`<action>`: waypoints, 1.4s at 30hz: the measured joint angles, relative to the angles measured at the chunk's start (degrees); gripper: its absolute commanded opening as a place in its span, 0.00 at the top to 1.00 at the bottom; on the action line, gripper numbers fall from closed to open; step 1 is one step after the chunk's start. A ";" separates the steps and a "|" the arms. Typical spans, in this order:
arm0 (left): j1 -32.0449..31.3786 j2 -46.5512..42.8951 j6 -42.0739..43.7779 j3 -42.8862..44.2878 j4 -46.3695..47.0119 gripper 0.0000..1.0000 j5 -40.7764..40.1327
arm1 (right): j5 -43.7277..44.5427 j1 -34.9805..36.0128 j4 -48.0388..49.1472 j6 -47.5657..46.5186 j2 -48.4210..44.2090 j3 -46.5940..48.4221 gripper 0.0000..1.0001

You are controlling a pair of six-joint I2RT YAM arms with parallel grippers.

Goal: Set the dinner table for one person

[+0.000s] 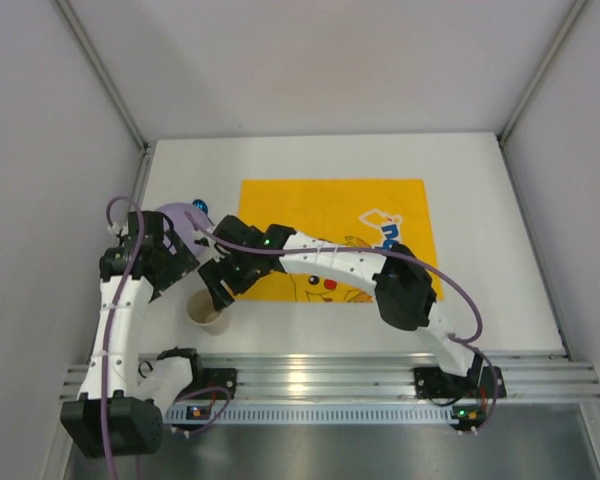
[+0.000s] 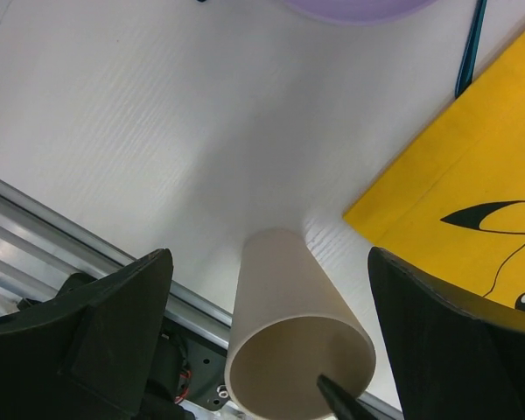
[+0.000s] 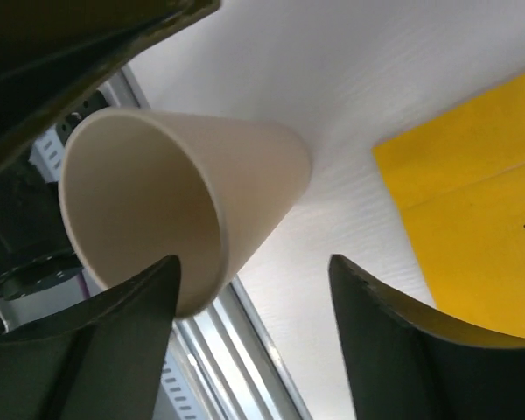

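A beige paper cup (image 1: 208,312) stands upright on the white dinner table (image 1: 480,290), close to the front rail at the left. My left gripper (image 1: 183,268) is open above it; in the left wrist view the cup (image 2: 289,315) sits between its spread fingers (image 2: 96,332), untouched. My right gripper (image 1: 220,288) reaches across from the right and is open. In the right wrist view one finger (image 3: 114,341) overlaps the rim of the cup (image 3: 157,192) and the other stands apart from it. The right gripper (image 3: 252,260) holds nothing.
A yellow Pikachu-print cloth (image 1: 330,235) lies mid-table, its corner just right of the cup (image 2: 472,175). A purple plate (image 1: 177,218) and a blue utensil (image 2: 468,52) lie behind the left gripper. The silver rail (image 1: 330,370) runs along the near edge.
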 measured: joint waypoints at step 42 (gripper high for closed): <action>0.37 2.91 -5.03 -11.58 21.14 0.01 -0.35 | 26.21 -58.38 -14.03 1.44 -5.84 3.30 1.00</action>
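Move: The beige cup's middle is about 3 cm back, 3 cm left and 7 cm below the right hand. From that hand, the yellow placemat's far right corner is roughly 37 cm ahead and 48 cm right, and 12 cm below. The purple plate is about 20 cm ahead and 3 cm left of the left hand, and 15 cm below; the blue utensil is some 22 cm ahead and 6 cm right of the left hand. Ease the right gripper down a little and shut its open fingers on the cup's rim. Lift, then sweep the cup right and forward across the placemat, nearly 60 cm, turning the hand some 75 degrees clockwise, and sink towards the far right corner with the grip kept. Late on, bring the open left gripper forward and down towards the plate, about 5 cm each way. ##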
